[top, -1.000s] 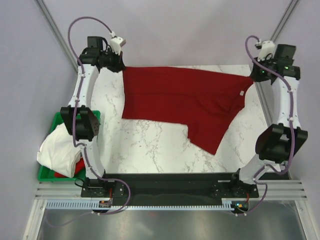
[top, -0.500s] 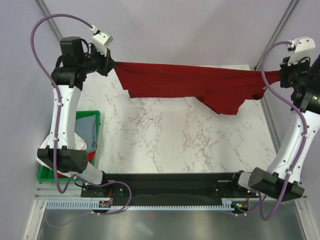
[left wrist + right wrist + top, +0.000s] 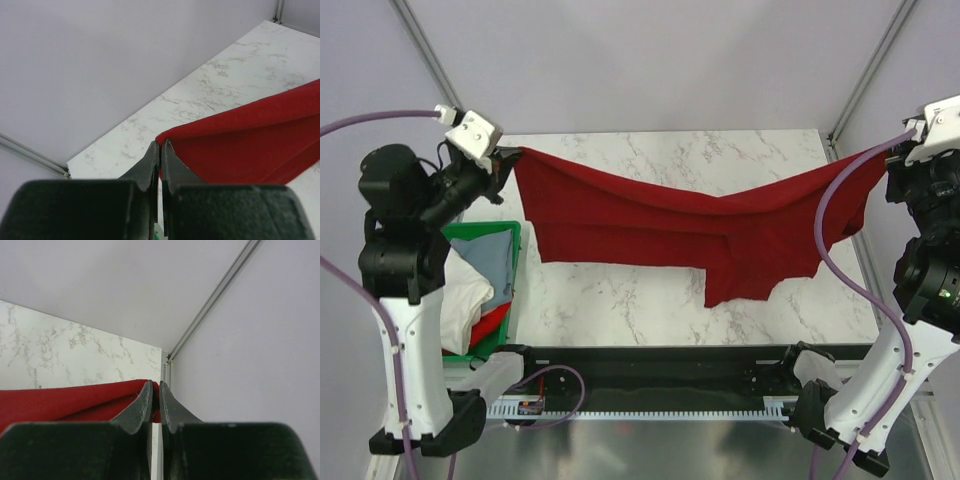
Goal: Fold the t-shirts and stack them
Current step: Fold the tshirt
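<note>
A large dark red t-shirt [image 3: 670, 230] hangs stretched in the air above the marble table [image 3: 620, 300], sagging in the middle with a flap drooping at lower right. My left gripper [image 3: 510, 155] is shut on its left corner; in the left wrist view [image 3: 160, 145] the red cloth [image 3: 250, 145] runs off to the right from the pinch. My right gripper [image 3: 892, 150] is shut on the right corner, and in the right wrist view [image 3: 155, 386] the red cloth [image 3: 65, 402] trails left. Other t-shirts, white [image 3: 470, 290], grey-blue [image 3: 492, 258] and red [image 3: 490, 322], lie in the bin.
A green plastic bin [image 3: 512, 235] stands at the table's left edge beside the left arm. A black rail [image 3: 650, 360] runs along the near edge. Grey walls and metal frame posts close in the back and sides.
Both arms have risen and swung outward and nearer, lifting the dark red t-shirt off the table. It now hangs slack between the two grippers and lower in the view.
</note>
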{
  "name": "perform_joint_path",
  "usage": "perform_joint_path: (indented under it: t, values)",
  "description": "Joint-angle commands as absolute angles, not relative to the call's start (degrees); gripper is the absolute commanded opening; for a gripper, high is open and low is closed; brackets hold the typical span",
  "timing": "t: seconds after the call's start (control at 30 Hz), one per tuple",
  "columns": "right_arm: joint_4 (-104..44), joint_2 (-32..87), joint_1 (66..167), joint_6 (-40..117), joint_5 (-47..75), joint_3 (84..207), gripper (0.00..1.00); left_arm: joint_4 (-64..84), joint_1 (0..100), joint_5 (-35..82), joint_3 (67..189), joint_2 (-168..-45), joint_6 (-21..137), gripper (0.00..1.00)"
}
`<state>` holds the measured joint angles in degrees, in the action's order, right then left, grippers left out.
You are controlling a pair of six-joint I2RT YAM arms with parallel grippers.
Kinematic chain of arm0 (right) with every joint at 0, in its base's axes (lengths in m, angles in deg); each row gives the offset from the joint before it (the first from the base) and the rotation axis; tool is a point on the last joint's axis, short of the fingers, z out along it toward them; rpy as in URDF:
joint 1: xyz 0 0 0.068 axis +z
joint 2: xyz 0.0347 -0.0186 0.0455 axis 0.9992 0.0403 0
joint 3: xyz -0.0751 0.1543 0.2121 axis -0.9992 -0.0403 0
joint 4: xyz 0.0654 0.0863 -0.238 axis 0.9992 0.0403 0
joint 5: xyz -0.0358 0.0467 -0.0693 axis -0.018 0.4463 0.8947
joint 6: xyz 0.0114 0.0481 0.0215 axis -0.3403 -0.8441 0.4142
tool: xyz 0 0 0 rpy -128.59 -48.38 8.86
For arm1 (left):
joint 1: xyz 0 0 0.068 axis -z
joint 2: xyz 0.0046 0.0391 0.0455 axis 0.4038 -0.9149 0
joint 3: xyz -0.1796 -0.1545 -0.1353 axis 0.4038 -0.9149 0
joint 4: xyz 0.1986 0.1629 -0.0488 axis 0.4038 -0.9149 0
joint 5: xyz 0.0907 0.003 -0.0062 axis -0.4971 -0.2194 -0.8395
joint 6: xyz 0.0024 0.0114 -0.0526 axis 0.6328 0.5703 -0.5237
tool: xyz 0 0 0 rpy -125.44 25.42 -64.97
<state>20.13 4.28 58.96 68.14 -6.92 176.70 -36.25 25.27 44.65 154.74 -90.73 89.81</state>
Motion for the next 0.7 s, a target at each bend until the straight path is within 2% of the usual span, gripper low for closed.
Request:
perform_joint_path:
  t: [0.0,0.37,0.67]
  values:
    - [19.83,4.29,58.77,64.09,-10.19,179.52,0.0,-34.45,24.87,40.49,154.35,-87.7,90.78,0.02]
    - [14.82,4.02,58.77,56.34,-11.78,188.04,0.0,-34.45,24.87,33.46,160.59,-85.42,91.57,0.02]
    - [16.22,0.16,58.77,54.85,-14.5,186.38,0.0,-35.33,24.87,32.93,158.75,-81.73,93.42,0.02]
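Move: Both hands already hold the red t-shirt spread in the air by its upper corners. Its hanging middle lies about 23 cm to the right of the left hand, level with it fore and aft and 15 cm below; from the right hand it is some 24 cm left, 2 cm ahead and 18 cm down. The green bin sits roughly 18 cm left of the left hand, 9 cm back and 45 cm below. Still pinching the t-shirt's upper corners, both hands rise some 6 cm, drawing back and left, fingers tipping up. ##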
